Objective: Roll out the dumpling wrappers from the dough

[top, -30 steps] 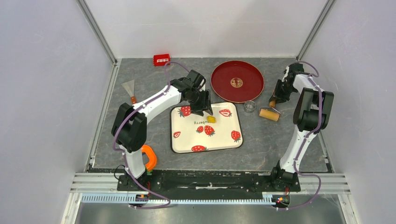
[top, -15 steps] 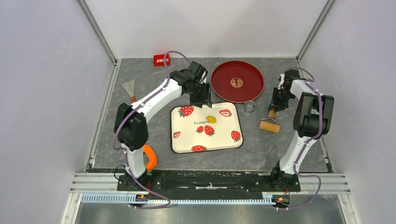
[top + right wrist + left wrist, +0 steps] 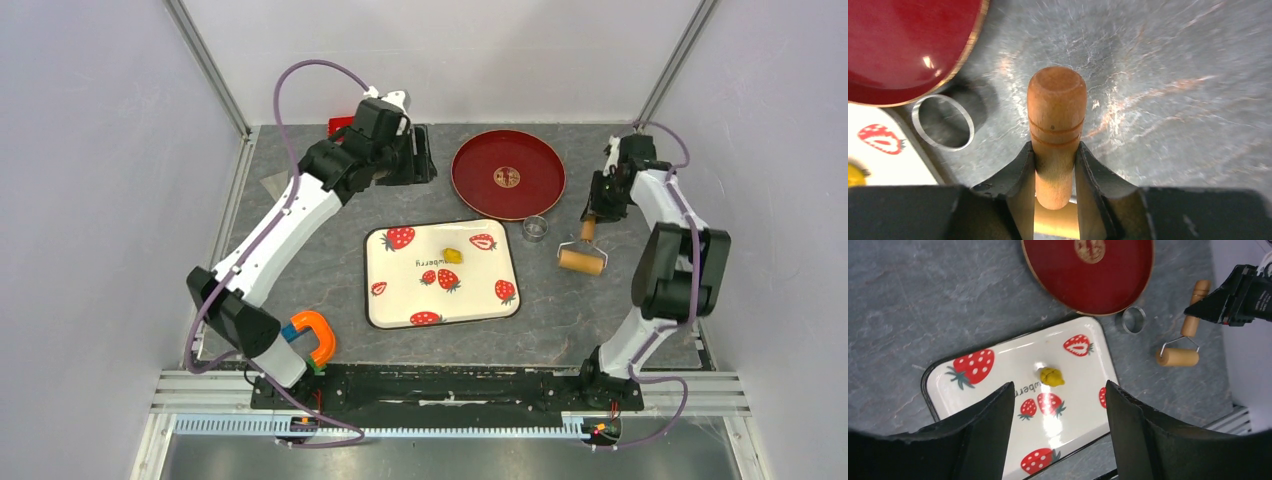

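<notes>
The dough [image 3: 452, 255] is a small yellow lump lying on the white strawberry-print tray [image 3: 400, 290]; the left wrist view shows the dough [image 3: 1050, 376] from high above. My left gripper [image 3: 415, 155] hangs raised over the back of the table, open and empty, and its own view shows the left gripper [image 3: 1059, 385] with jaws wide apart. My right gripper [image 3: 597, 208] is shut on the wooden handle [image 3: 1056, 107] of the roller [image 3: 581, 260], which is right of the tray. The right gripper [image 3: 1055, 150] has both jaws pressed on the handle. No dumpling wrappers are in view.
A red plate [image 3: 507, 175] lies behind the tray, and a small metal ring [image 3: 536, 227] sits between the plate and the roller. A red box [image 3: 340, 124] and a scraper [image 3: 272, 183] are at the back left. An orange tool [image 3: 315, 335] lies by the left arm's base.
My left arm has risen and pulled back from the tray toward the rear, its jaws opening wider. The dough stays on the tray. The right gripper and the roller's handle have risen.
</notes>
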Controlling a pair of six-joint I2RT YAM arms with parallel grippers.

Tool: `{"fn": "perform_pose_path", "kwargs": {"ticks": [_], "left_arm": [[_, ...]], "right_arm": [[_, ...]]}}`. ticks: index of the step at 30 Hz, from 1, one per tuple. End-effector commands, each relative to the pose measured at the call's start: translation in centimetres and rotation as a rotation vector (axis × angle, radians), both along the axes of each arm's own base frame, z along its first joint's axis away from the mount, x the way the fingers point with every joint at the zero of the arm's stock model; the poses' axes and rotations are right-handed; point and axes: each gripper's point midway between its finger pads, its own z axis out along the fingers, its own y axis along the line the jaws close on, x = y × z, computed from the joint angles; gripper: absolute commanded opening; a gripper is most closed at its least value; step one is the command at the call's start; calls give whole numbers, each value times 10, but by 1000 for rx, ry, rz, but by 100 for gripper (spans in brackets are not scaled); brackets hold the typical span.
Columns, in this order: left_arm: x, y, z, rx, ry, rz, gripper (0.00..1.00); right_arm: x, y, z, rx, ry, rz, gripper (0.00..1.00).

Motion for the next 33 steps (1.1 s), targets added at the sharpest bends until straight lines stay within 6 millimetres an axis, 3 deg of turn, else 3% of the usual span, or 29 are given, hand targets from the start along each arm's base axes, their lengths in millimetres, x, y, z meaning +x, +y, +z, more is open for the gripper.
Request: {"fn": "perform_pose_path", "kwargs": {"ticks": [1, 4, 8, 11, 19, 26, 29, 33], "left_arm": [[5, -21, 41, -182, -113, -88, 70], [-3, -43, 51, -338, -124, -252, 71], [-6, -60, 46, -450, -32, -346, 70], [-12, -72, 40, -484, 25, -417, 70], [-28, -89, 9, -497, 146, -490, 65], [-59, -110, -23, -433, 219, -571, 60], [-72, -120, -36, -426, 261, -608, 55], [-83, -128, -46, -420, 301, -639, 49]], "right_arm": [[14, -3, 95, -69, -280, 16, 0], [10, 5, 130, -49, -401, 31, 0], [13, 34, 180, 61, -595, 105, 0], [11, 57, 203, 130, -659, 171, 0], [-8, 139, 202, 343, -653, 378, 0], [-31, 222, 203, 520, -615, 516, 0], [-37, 246, 211, 572, -621, 548, 0], [-40, 262, 218, 593, -628, 560, 0]]}}
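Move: The right hand already grips the roller's handle. The dough lies roughly 32 cm to its left, 9 cm back and 5 cm below; the metal ring stands about 12 cm left and 2 cm back, the red plate's middle 19 cm left and 15 cm ahead, both slightly lower. From the high, open left hand, the roller's handle is some 39 cm right, 2 cm ahead and 22 cm below; the dough 6 cm right, 7 cm back, 28 cm below. Upward first, by nearly 20 cm, then about 24 cm left over the metal ring with a slight draw back, the right hand carries the roller towards the dough and the other gripper, its fingers tilting up out of their downward point and swinging counter-clockwise. The left hand lifts briefly, then goes about 12 cm right, also back and down, rolling and turning clockwise some 30 degrees and partly narrowing its gap as it nears the handle's lower end. ##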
